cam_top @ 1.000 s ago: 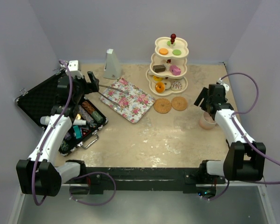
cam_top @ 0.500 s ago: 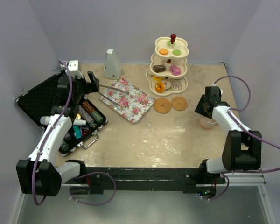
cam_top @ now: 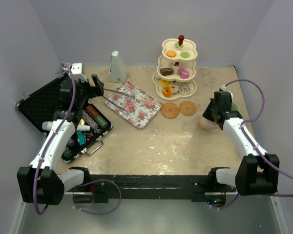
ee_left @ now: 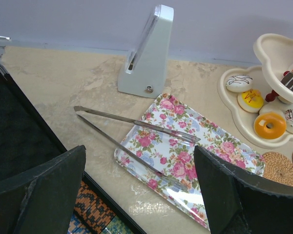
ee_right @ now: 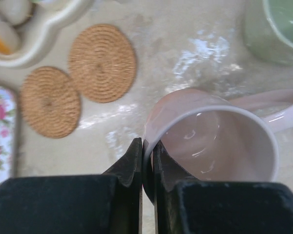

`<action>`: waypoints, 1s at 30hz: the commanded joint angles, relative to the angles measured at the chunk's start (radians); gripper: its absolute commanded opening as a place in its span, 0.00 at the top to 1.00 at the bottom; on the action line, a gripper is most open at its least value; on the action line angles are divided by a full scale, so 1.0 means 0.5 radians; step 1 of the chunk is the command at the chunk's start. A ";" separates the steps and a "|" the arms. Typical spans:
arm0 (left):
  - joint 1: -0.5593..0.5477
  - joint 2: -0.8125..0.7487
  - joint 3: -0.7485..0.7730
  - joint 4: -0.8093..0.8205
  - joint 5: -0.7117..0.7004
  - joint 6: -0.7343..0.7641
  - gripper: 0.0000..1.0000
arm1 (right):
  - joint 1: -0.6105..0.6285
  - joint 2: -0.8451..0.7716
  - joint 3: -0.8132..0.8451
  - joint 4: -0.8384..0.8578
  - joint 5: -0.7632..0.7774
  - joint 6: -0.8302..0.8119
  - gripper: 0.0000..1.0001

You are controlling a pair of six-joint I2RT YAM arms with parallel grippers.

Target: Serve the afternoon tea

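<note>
My right gripper [ee_right: 147, 156] is shut on the near rim of the pink mug [ee_right: 219, 141], one finger inside and one outside. In the top view that pink mug [cam_top: 205, 122] sits under the right gripper [cam_top: 212, 116], right of two woven coasters [cam_top: 170, 110] [cam_top: 187, 107]. The green mug [ee_right: 278, 29] stands just beyond it. The cream three-tier stand [cam_top: 178, 63] with a red knob holds toy donuts and cakes. My left gripper [ee_left: 139, 190] hangs open over the case edge, near the floral tray [ee_left: 185, 156], holding nothing.
Metal tongs [ee_left: 132, 122] lie across the floral tray's [cam_top: 134, 103] left end. A grey pyramid-shaped object [cam_top: 117, 67] stands at the back. The open black case [cam_top: 44, 105] of colourful packs and tubes fills the left side. Walls close in on three sides.
My right gripper has closed from open onto the pink mug's rim. The mug has shifted left toward the coasters with it. The left arm has not moved.
</note>
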 commanded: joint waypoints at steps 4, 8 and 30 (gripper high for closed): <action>-0.012 -0.037 0.091 0.062 -0.013 -0.013 0.04 | 0.442 -0.193 0.091 0.255 0.088 0.545 1.00; -0.012 -0.040 0.088 0.059 -0.022 -0.010 0.04 | 0.742 -0.083 0.073 0.326 0.158 0.720 1.00; -0.012 -0.027 0.088 0.056 -0.032 -0.007 0.04 | 1.243 0.430 0.530 0.176 0.377 0.552 0.41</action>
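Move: The right hand already holds the pink cup by its left rim, just off the table, with the cup's middle some 4 cm to the hand's right. The left coaster lies about 8 cm ahead, 17 cm to the left and 9 cm below; the right coaster some 9 cm ahead and 7 cm left. The green cup is roughly 6 cm ahead and 16 cm right. From the left hand, the left coaster is about 42 cm right, 2 cm ahead and 25 cm down. The right hand keeps its pinch on the pink cup's rim and swings it fast to the left, some 22 cm, in a low arc that rises about 4 cm and sinks back down to the bare table on the near side of the left coaster, the wrist turning about 15 degrees counter-clockwise and rolling its left side up a little. Slowing over the last few centimetres, it opens the fingers to just over half and lets go of the rim, one finger remaining inside the cup and the other outside. ##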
